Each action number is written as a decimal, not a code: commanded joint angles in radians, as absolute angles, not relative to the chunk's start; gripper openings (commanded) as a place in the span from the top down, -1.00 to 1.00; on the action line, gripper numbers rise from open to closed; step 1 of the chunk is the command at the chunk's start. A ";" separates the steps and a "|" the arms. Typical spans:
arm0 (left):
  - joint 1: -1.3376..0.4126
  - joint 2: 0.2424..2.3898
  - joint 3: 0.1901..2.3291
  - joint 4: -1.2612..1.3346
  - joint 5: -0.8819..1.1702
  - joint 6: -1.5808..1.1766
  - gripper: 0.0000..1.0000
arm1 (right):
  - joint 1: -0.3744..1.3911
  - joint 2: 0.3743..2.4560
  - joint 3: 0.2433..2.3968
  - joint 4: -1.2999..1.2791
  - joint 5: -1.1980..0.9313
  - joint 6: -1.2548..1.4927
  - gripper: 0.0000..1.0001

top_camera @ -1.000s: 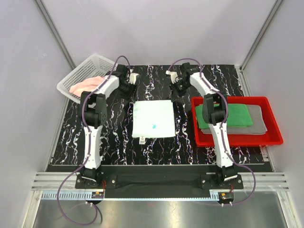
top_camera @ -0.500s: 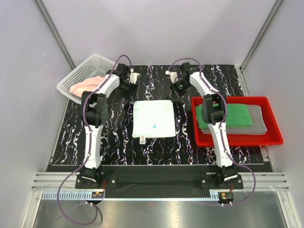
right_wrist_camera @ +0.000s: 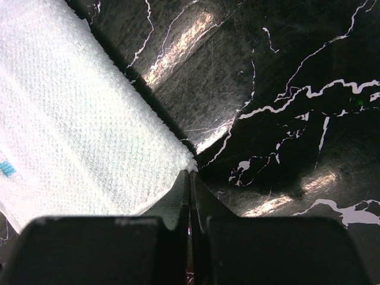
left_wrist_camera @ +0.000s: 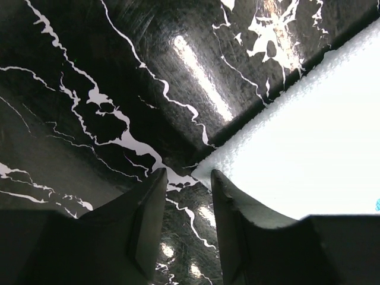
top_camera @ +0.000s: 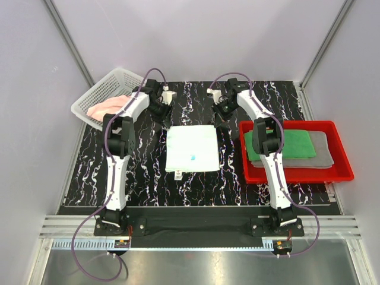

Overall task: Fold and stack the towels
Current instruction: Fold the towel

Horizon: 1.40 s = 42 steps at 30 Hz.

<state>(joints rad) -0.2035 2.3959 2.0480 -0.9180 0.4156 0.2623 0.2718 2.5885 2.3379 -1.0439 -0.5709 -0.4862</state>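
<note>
A pale mint-white towel [top_camera: 190,148] lies flat in the middle of the black marbled table. My left gripper [top_camera: 162,111] is at the towel's far left corner and stands open. In the left wrist view that gripper [left_wrist_camera: 187,173] has the tip of the towel corner between its fingers, against the right finger. My right gripper [top_camera: 221,116] is at the far right corner. In the right wrist view it [right_wrist_camera: 190,173] is shut, with the tip of the towel [right_wrist_camera: 77,119] corner pinched at its fingertips. A green towel [top_camera: 282,144] lies folded on a grey towel [top_camera: 323,151].
The green and grey towels rest in a red tray [top_camera: 297,177] at the right. A white mesh basket [top_camera: 113,80] at the far left holds a pink towel [top_camera: 107,107]. Grey walls close in the table on three sides.
My right gripper has closed at the pale towel's far right corner. The left jaws have narrowed slightly. Neither arm has shifted much, and the towel lies as before.
</note>
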 commanded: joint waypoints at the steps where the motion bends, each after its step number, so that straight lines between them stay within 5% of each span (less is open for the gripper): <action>1: -0.216 2.436 2.076 -0.953 0.445 0.279 0.20 | 0.268 2.566 2.335 -1.026 -0.600 -0.502 1.00; 13: -0.247 2.442 2.074 -0.971 0.359 0.278 0.47 | 0.267 2.553 2.326 -1.023 -0.591 -0.517 1.00; 18: -0.252 2.444 2.072 -0.979 0.322 0.270 1.00 | 0.268 2.534 2.306 -1.002 -0.571 -0.514 1.00; 42: -0.262 2.108 1.956 -0.902 0.256 0.268 1.00 | 0.268 2.097 1.795 -0.457 -0.563 -0.566 1.00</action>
<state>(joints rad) -0.2546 2.2066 1.9770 -0.9249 0.2806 0.2550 0.2710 2.1857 1.8263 -0.5331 -0.5621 -0.5400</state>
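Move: The white towel's far left corner lies about 1 cm back, 1 cm right and 1 cm below the left hand, between its open fingers; the towel's label is some 20 cm back and 4 cm right of that hand, nearly level. The right hand already grips the far right corner, with the near right corner about 19 cm back, 1 cm right, slightly below. The red tray's middle is roughly 33 cm right and 11 cm back of the right hand. The white towel's far left corner is pinched as the left hand eases about 1 cm back and right and shuts its fingers, while the right hand keeps its grip on the far right corner. Then both hands lift, the left by some 6 cm and the right by about 8 cm, slightly forward, its fingers swinging forward about 25 degrees. ##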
